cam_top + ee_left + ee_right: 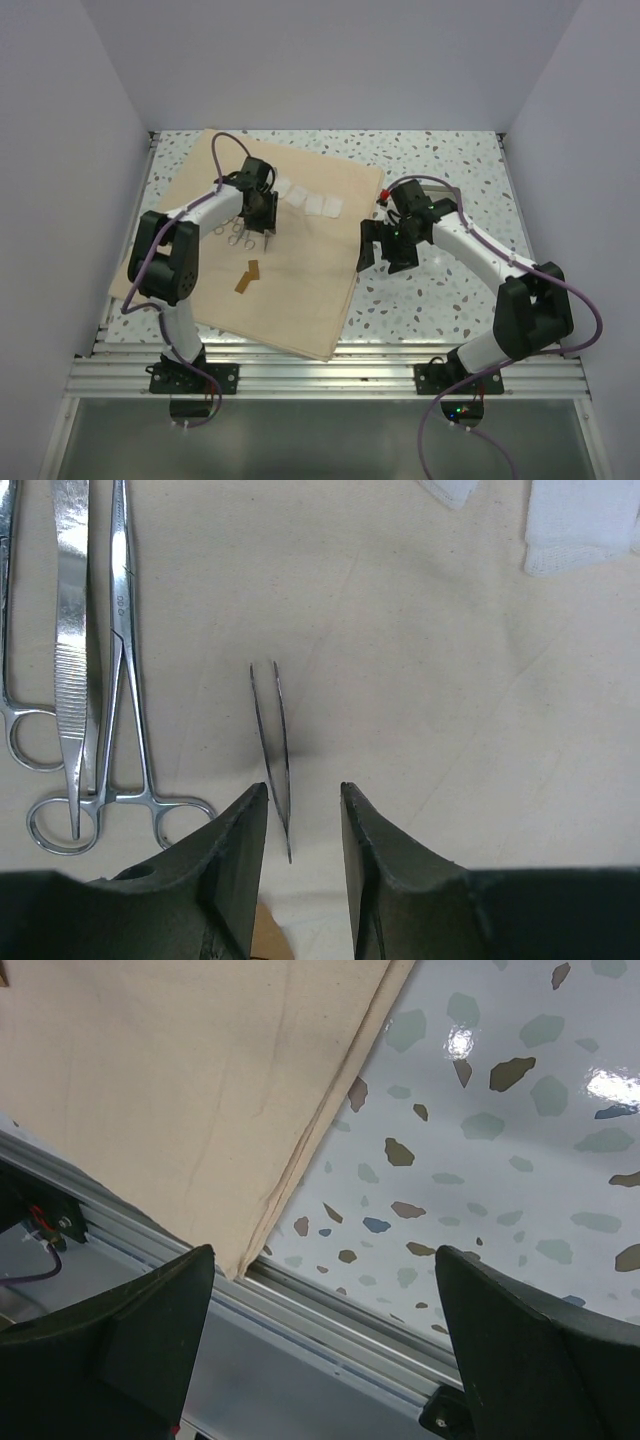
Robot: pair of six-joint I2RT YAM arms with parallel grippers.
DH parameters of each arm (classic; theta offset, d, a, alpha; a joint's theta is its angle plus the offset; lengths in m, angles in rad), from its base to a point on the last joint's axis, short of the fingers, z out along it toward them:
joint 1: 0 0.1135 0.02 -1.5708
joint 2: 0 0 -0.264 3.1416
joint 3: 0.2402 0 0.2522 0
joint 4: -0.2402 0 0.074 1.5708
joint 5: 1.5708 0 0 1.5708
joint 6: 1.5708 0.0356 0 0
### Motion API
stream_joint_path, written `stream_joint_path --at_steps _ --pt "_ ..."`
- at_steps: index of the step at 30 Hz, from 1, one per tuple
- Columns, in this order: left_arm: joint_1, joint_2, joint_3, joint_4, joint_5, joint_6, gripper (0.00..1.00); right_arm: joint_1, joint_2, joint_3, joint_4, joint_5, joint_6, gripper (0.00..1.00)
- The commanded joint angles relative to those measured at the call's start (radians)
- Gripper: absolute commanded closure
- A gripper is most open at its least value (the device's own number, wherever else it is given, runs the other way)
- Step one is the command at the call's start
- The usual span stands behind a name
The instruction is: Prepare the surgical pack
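Observation:
The tan fabric sheet (290,290) of the surgical pack lies spread over the left half of the table. Above it my left gripper (303,788) hovers part open. Thin steel tweezers (270,730) lie flat on the cloth, and their joined end lies below the fingertips without being clamped. To their left lie ring-handled forceps (122,680), flat serrated forceps (70,630) and another ring handle (20,740). White gauze squares (310,200) lie in a row behind them. My right gripper (385,248) hangs wide open and empty just off the sheet's right edge, beside the middle of that edge (240,1250).
A small brown strip (247,277) lies on the sheet nearer the front. The speckled tabletop (440,170) extends right of the sheet. An aluminium rail (330,1330) borders the table's front edge. White walls enclose the left, back and right.

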Motion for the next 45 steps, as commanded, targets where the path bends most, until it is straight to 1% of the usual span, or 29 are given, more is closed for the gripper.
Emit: stream_joint_path --at_steps 1,6,20,23,24,26,27,28,29,31,32,34,35,36,37,38,40,41,45 --pt "0.010 -0.027 -0.008 0.042 -0.011 0.008 0.60 0.003 -0.024 -0.002 0.010 -0.025 0.011 0.05" --pt "0.013 0.020 0.001 0.031 -0.013 0.008 0.62 0.003 -0.024 0.000 0.009 -0.023 0.009 0.04" --pt "0.022 0.072 0.004 0.037 -0.011 0.011 0.69 0.001 -0.014 -0.004 0.006 -0.023 0.011 0.04" --pt "0.024 0.072 -0.002 0.048 0.006 0.013 0.76 0.003 -0.005 0.009 0.006 -0.023 0.009 0.04" --pt "0.022 0.071 -0.002 0.048 0.010 0.013 0.84 0.003 -0.001 0.015 0.007 -0.025 0.009 0.05" --pt "0.024 0.069 0.001 0.047 0.038 0.016 0.91 0.003 0.018 0.036 0.021 -0.034 0.018 0.05" --pt "0.022 0.066 0.005 0.042 0.047 0.016 1.00 0.001 0.027 0.045 0.027 -0.054 0.026 0.06" --pt "0.024 0.054 0.010 0.037 0.061 0.017 1.00 0.003 0.036 0.068 0.038 -0.063 0.035 0.07" --pt "0.024 0.046 0.016 0.028 0.087 0.017 1.00 0.003 0.042 0.081 0.062 -0.072 0.057 0.07" --pt "0.024 0.016 0.038 0.001 0.118 0.014 1.00 0.003 0.062 0.111 0.113 -0.094 0.107 0.13" --pt "0.022 0.005 0.044 -0.010 0.160 0.013 1.00 0.001 0.070 0.121 0.130 -0.094 0.130 0.15" --pt "0.022 -0.045 0.044 -0.004 0.220 0.004 1.00 0.003 0.094 0.151 0.177 -0.109 0.205 0.23" --pt "0.022 -0.067 0.035 0.008 0.301 0.000 1.00 0.003 0.102 0.157 0.197 -0.115 0.236 0.27" --pt "0.021 -0.085 0.015 0.025 0.341 -0.007 1.00 0.001 0.116 0.164 0.223 -0.126 0.273 0.35" --pt "0.021 -0.118 0.004 0.051 0.381 -0.026 1.00 0.001 0.119 0.155 0.298 -0.152 0.347 0.37" --pt "0.019 -0.133 -0.011 0.072 0.482 -0.035 1.00 0.004 0.119 0.145 0.344 -0.163 0.386 0.37" --pt "0.010 -0.162 -0.051 0.118 0.565 -0.073 1.00 0.015 0.121 0.118 0.468 -0.168 0.470 0.36" --pt "-0.004 -0.167 -0.065 0.129 0.623 -0.082 1.00 0.029 0.128 0.119 0.490 -0.168 0.488 0.35" --pt "-0.037 -0.210 -0.097 0.187 0.694 -0.128 1.00 0.076 0.182 0.170 0.486 -0.165 0.492 0.32"
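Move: Just below the left hand, about 3 cm down and 1 cm to its left, lie the tweezers, roughly lengthwise. A ring-handled clamp sits some 5 cm to the left of them and 4 cm farther out. Two brown strips lie about 9 cm nearer the base and 4 cm left of the tweezers; the closest gauze square is 11 cm beyond them and 7 cm right. From the right hand the tweezers are roughly 28 cm left, 12 cm ahead and 9 cm lower. Sinking about 2.5 cm, the left hand shuts its part-open fingers across the tweezers near their middle, then lifts them some 11 cm while carrying them right and a little back, tilting about 30 degrees so its fingertips swing toward the right hand. The right hand, after waiting, comes left and forward about 12 cm and rises 5 towards the tweezers, fingertips swinging left and fingers closing partway, still empty. ##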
